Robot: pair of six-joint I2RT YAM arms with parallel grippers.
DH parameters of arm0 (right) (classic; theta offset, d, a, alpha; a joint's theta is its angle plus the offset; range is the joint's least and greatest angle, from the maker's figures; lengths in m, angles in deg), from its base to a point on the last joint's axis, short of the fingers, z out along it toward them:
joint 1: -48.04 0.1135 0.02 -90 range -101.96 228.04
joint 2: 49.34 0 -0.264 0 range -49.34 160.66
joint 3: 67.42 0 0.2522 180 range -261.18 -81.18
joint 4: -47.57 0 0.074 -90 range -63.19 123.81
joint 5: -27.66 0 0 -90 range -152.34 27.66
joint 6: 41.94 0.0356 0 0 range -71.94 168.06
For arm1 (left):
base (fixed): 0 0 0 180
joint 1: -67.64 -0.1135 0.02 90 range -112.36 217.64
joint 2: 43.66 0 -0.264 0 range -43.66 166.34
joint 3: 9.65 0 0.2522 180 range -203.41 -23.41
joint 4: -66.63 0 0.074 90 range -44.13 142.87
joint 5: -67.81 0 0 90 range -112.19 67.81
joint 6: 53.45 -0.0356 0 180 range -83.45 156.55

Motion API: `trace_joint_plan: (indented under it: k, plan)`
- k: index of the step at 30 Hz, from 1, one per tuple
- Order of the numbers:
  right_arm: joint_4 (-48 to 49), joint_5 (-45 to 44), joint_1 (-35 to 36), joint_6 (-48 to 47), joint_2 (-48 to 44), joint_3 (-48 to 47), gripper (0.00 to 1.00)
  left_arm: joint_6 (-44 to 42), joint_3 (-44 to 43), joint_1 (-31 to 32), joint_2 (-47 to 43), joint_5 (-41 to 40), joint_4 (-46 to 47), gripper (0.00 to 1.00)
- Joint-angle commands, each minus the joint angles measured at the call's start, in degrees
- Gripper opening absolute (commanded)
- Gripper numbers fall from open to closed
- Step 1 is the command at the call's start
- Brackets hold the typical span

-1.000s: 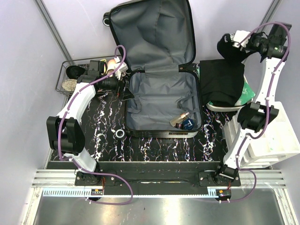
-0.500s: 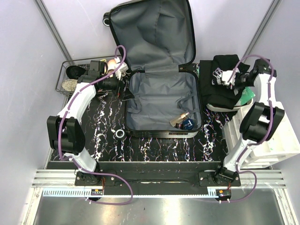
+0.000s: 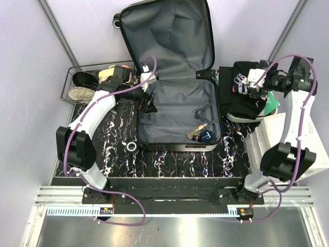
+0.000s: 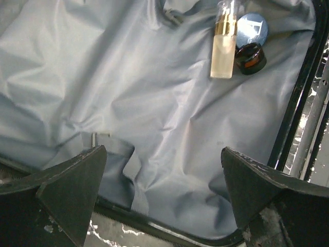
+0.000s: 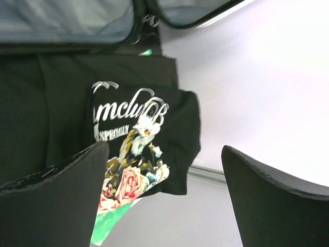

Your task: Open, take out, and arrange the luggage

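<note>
The luggage [image 3: 177, 110] lies open on the table, its lid [image 3: 167, 36] propped up at the back and grey lining showing. A clear bottle [image 3: 198, 129], a blue-lidded jar [image 3: 206, 136] and a dark jar [image 4: 250, 57] sit in its near right corner. My left gripper [image 3: 148, 104] hangs open over the base's left edge; between its fingers [image 4: 72, 180] only lining [image 4: 154, 103] shows. My right gripper [image 3: 247, 86] is open just above a black printed shirt [image 5: 139, 128] lying on a pile of dark clothes [image 3: 241, 95] right of the luggage.
A black wire basket [image 3: 69, 92] with shoes stands at the left. White plastic bins [image 3: 303, 149] stand at the right, partly under the clothes, with something green [image 3: 272, 103] beneath the pile. A small ring [image 3: 131, 147] lies on the table just left of the luggage.
My right gripper came down from the far right corner with the black shirt, opened, and the shirt now lies on the pile. My left gripper moved right, over the luggage's left edge.
</note>
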Motion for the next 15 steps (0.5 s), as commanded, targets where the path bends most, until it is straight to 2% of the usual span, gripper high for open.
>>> trace_joint_plan:
  k: [1,4,8,9,12,15]
  plan:
    - [9.27,0.51,3.31,28.96,-9.08,-0.95,1.0,0.63,-4.33,5.59,1.58,-7.34,5.34,0.99]
    - [12.09,-9.24,8.75,46.24,-12.33,-1.21,1.0,3.18,-5.3,10.6,4.74,-11.3,9.74,0.99]
    - [6.05,-15.14,11.76,66.54,-12.78,-6.9,1.0,7.31,-9.95,16.93,11.25,-12.56,10.54,0.99]
    - [4.2,-16.03,11.77,74.42,-11.91,-8.4,1.0,8.28,-10.4,17.55,12.39,-11.52,10.63,0.99]
    - [-2.75,-18.04,11.77,84.47,-11.02,-12.02,1.0,11.7,-9.09,19.57,15.3,-6.86,14.48,0.99]
    - [-5.04,-19.89,11.77,89.33,-14.25,-8.26,1.0,13.3,-4.87,22.21,16.01,-6.67,22.04,0.95]
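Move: The glass bottle on the suitcase floor lies about 24 cm to the right of the left hand, some 5 cm nearer the base and 14 cm below it. Beside the bottle, the dark jar is about 4 cm nearer the base, and the blue tin is 4 cm farther right and 3 cm nearer the base. From the right hand the bottle is roughly 27 cm left, 12 cm back and 25 cm down, while the black clothes lie about 5 cm ahead, 2 cm left and 15 cm below. Rightward across the open suitcase, the left hand sweeps about 15 cm towards the bottle with its fingers wide open, level at first and then sinking some 6 cm, the wrist turning slightly clockwise. Meanwhile the empty right hand rises about 10 cm off the black clothes while drawing left and back, rolling its left side up some 40 degrees and swinging clockwise, fingers still open. ##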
